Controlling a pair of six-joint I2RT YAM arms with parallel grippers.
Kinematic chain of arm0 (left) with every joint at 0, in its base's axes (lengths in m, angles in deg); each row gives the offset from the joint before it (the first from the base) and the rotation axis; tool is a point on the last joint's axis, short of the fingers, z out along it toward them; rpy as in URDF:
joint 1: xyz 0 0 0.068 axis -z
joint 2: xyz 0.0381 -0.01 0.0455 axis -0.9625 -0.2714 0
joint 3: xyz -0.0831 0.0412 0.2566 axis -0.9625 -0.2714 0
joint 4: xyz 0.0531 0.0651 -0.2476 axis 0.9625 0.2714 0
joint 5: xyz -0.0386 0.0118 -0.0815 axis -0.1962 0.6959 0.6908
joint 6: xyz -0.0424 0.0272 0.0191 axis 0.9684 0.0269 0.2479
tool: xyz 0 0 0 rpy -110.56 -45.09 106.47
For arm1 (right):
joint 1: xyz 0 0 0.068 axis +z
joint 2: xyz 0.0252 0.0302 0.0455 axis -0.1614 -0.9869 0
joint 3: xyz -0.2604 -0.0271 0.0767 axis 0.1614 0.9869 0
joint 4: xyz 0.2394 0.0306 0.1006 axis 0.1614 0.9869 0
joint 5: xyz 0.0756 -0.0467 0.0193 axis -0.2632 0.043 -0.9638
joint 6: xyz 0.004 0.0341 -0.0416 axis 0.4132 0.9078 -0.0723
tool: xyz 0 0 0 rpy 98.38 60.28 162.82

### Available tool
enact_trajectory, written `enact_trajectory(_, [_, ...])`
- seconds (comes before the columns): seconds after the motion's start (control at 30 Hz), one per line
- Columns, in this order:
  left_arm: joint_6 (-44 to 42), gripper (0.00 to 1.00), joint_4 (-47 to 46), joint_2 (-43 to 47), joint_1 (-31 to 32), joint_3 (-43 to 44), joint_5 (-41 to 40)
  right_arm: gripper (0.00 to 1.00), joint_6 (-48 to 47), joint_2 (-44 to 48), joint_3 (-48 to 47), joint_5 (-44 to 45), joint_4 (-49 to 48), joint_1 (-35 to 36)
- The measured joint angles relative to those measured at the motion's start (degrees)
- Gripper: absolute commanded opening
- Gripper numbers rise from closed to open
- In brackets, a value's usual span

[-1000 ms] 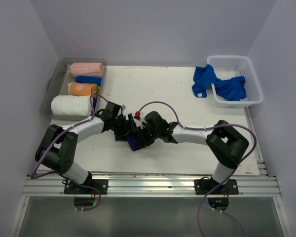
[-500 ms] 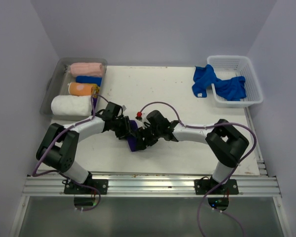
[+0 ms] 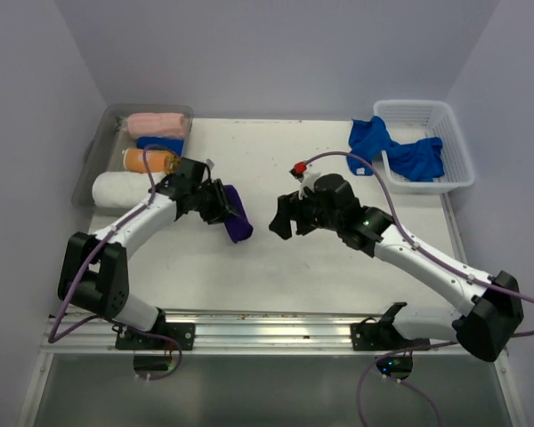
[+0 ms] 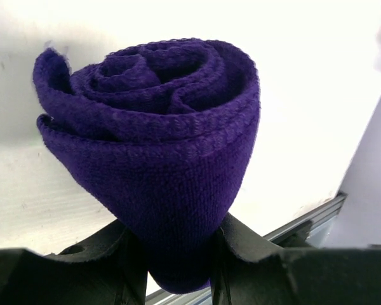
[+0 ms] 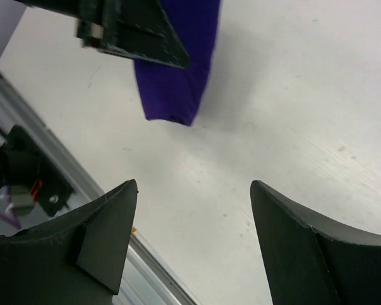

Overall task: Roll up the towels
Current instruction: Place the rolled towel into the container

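Note:
A dark purple towel (image 3: 236, 215), rolled into a tight cylinder, is held in my left gripper (image 3: 216, 203) left of the table's middle. In the left wrist view the roll's spiral end (image 4: 155, 127) shows in the upper middle, and the left gripper (image 4: 178, 251) is shut on its lower part, one finger on each side. My right gripper (image 3: 285, 219) hangs apart to the right of the roll, open and empty. Its wrist view shows the open right gripper (image 5: 193, 190) over bare table, the purple roll (image 5: 178, 70) beyond. Royal blue towels (image 3: 370, 142) lie loose and crumpled at the back right.
A white lattice basket (image 3: 430, 186) at the back right holds part of the blue cloth (image 3: 418, 158). A clear bin (image 3: 84, 169) at the back left holds rolled towels: pink (image 3: 156, 123), blue (image 3: 160, 142), orange (image 3: 147, 160) and white (image 3: 125, 189).
The right gripper let go of the purple roll, opened wide and drew back to the right. The left gripper closed on the roll and carried it up and away from the near edge.

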Motion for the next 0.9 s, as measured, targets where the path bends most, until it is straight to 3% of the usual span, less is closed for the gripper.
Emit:
enact_trajectory(0.23, [0.02, 0.33, 6.16, -1.16, -7.78, 21.57, -1.42, 0.76, 0.26, 5.92, 1.46, 11.65, 6.1, -0.26])
enact_trajectory(0.43, [1.53, 0.34, 5.6, -6.51, -21.0, 36.37, -1.03, 0.76, 0.92, 6.27, 2.21, 14.32, 7.85, -0.26])
enact_trajectory(0.6, [4.74, 0.34, 4.17, -14.6, -27.17, 41.99, -1.18, 0.76, 2.19, 5.9, 2.78, 14.01, 7.85, -0.26])
enact_trajectory(0.9, [13.51, 0.36, -5.16, -25.83, -31.5, 42.21, -1.16, 0.76, 5.35, 1.68, 3.04, 11.72, 6.84, -0.26])
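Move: The left hand already holds the rolled purple towel; the grey container's middle lies about 17 cm ahead of it, 28 cm to its left and some 5 cm lower. Inside, from that hand, the pink towel is 27 cm ahead and 22 cm left, the blue roll 21 ahead and 20 left, the orange towel 16 ahead and 24 left, the white one 8 ahead and 29 left, all slightly lower. From the right hand the container is about 18 cm ahead, 43 cm left and 15 cm below. Keeping its pinch on the rolled purple towel, the left hand swings it some 25 cm forward and 22 cm to the left in an arc, climbing about 19 cm over the first half and then sinking about 8 cm above the container's far end, while the wrist turns roughly 40 degrees counter-clockwise and the fingers tip up somewhat. The right hand, empty and open, draws about 5 cm to the right, away from where the towel was, turning a little clockwise, then sinks some 3 cm. ##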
